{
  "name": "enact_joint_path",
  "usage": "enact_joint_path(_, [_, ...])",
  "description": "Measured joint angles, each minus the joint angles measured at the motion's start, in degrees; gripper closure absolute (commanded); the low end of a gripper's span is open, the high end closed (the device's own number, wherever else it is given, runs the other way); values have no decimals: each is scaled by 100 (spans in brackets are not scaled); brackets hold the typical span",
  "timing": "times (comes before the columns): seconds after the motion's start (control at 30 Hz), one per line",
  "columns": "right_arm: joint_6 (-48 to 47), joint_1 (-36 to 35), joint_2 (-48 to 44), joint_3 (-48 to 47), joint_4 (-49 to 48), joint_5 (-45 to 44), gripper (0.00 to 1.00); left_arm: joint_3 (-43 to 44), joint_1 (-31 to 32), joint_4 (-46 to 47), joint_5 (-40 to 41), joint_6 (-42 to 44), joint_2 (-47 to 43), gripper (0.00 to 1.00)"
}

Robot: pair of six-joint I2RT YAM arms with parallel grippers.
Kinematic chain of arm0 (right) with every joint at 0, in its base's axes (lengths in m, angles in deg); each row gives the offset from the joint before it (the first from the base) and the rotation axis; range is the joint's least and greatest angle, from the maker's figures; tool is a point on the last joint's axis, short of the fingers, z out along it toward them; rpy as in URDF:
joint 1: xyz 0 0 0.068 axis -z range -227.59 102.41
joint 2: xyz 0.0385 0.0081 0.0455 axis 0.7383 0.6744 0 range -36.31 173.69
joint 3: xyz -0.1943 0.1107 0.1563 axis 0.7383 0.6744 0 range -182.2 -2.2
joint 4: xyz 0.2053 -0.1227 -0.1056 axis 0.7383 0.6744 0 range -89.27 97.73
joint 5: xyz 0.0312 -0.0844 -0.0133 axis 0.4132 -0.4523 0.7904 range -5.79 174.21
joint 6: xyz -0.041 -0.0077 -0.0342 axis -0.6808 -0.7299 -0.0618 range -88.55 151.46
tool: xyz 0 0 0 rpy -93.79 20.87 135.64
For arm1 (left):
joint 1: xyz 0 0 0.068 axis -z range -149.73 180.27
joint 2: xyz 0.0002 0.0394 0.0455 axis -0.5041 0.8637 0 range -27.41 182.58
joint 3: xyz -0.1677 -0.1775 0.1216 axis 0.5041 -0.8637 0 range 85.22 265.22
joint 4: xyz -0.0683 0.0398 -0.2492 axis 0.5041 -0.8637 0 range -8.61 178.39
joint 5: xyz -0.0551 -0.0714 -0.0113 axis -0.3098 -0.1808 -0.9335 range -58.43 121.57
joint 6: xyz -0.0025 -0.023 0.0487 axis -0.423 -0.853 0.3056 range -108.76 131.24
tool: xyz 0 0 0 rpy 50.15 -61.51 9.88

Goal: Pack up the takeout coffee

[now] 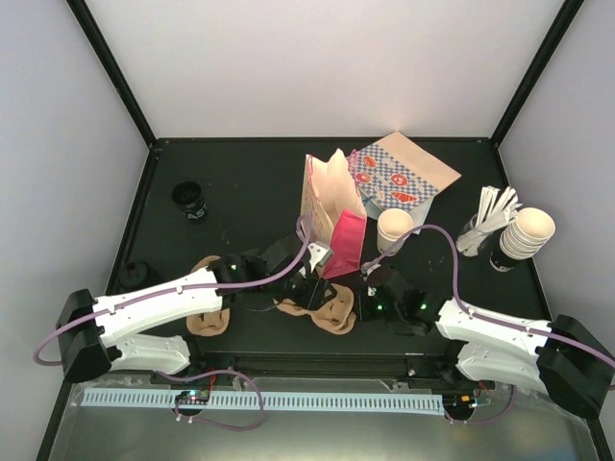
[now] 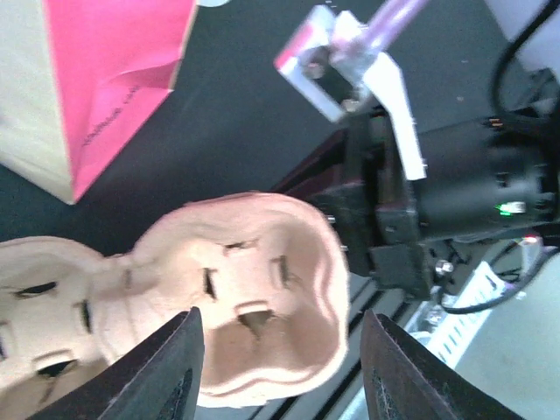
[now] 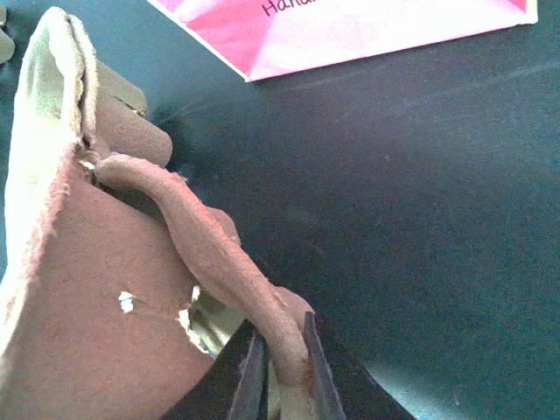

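The takeout coffee (image 1: 394,229), a small white paper cup with a cream inside, stands just right of the pink bag (image 1: 348,245). In front of the bag lies a tan pulp cup carrier (image 1: 332,312). My right gripper (image 3: 282,367) is shut on the carrier's rim (image 3: 219,254), at its right end (image 1: 357,303). My left gripper (image 2: 280,367) hangs open over a cup well of the carrier (image 2: 245,289), its fingers on either side and apart from it. The pink bag's corner shows in both wrist views (image 2: 114,79) (image 3: 350,26).
A patterned bag (image 1: 404,173) lies flat behind the pink one. A second pulp carrier (image 1: 207,317) lies under the left arm. At the right are nested cream cups (image 1: 528,233) and white sticks (image 1: 492,213). A small black cup (image 1: 189,202) sits back left.
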Motion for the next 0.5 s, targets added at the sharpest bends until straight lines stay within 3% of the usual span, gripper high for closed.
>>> enact_joint_path(0.17, [-37,0,-13,0,0,20,86,-129,-96,-157,391,146,144,37])
enact_joint_path(0.33, [-48,0,-85,0,11,22,86,-136,-111,-363,603,177,914,24])
enact_joint_path(0.5, [-59,0,-136,0,37,20,85,-203,-114,-380,603,70,1314,21])
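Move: The middle bridge of the cup carrier, between its two wells, lies about 13 cm below the left gripper, some 3 cm to its left and 1 cm farther out. The standing paper bag is about 16 cm ahead and 2 cm to the right; the paper cup is roughly 17 cm ahead and 18 cm to the right. From the right gripper, already pinching the carrier's right end, that bridge lies about 11 cm to the left, level in reach and roughly 1 cm lower. Bring the left gripper down about 10 cm towards the middle of the cup carrier, easing a little left and forward, and swing its slanted fingers some 20 degrees nearer to straight down. Spread them wider on the way so that they come down with the bridge between them. Keep the right gripper pinching the carrier's right end, nearly still. ##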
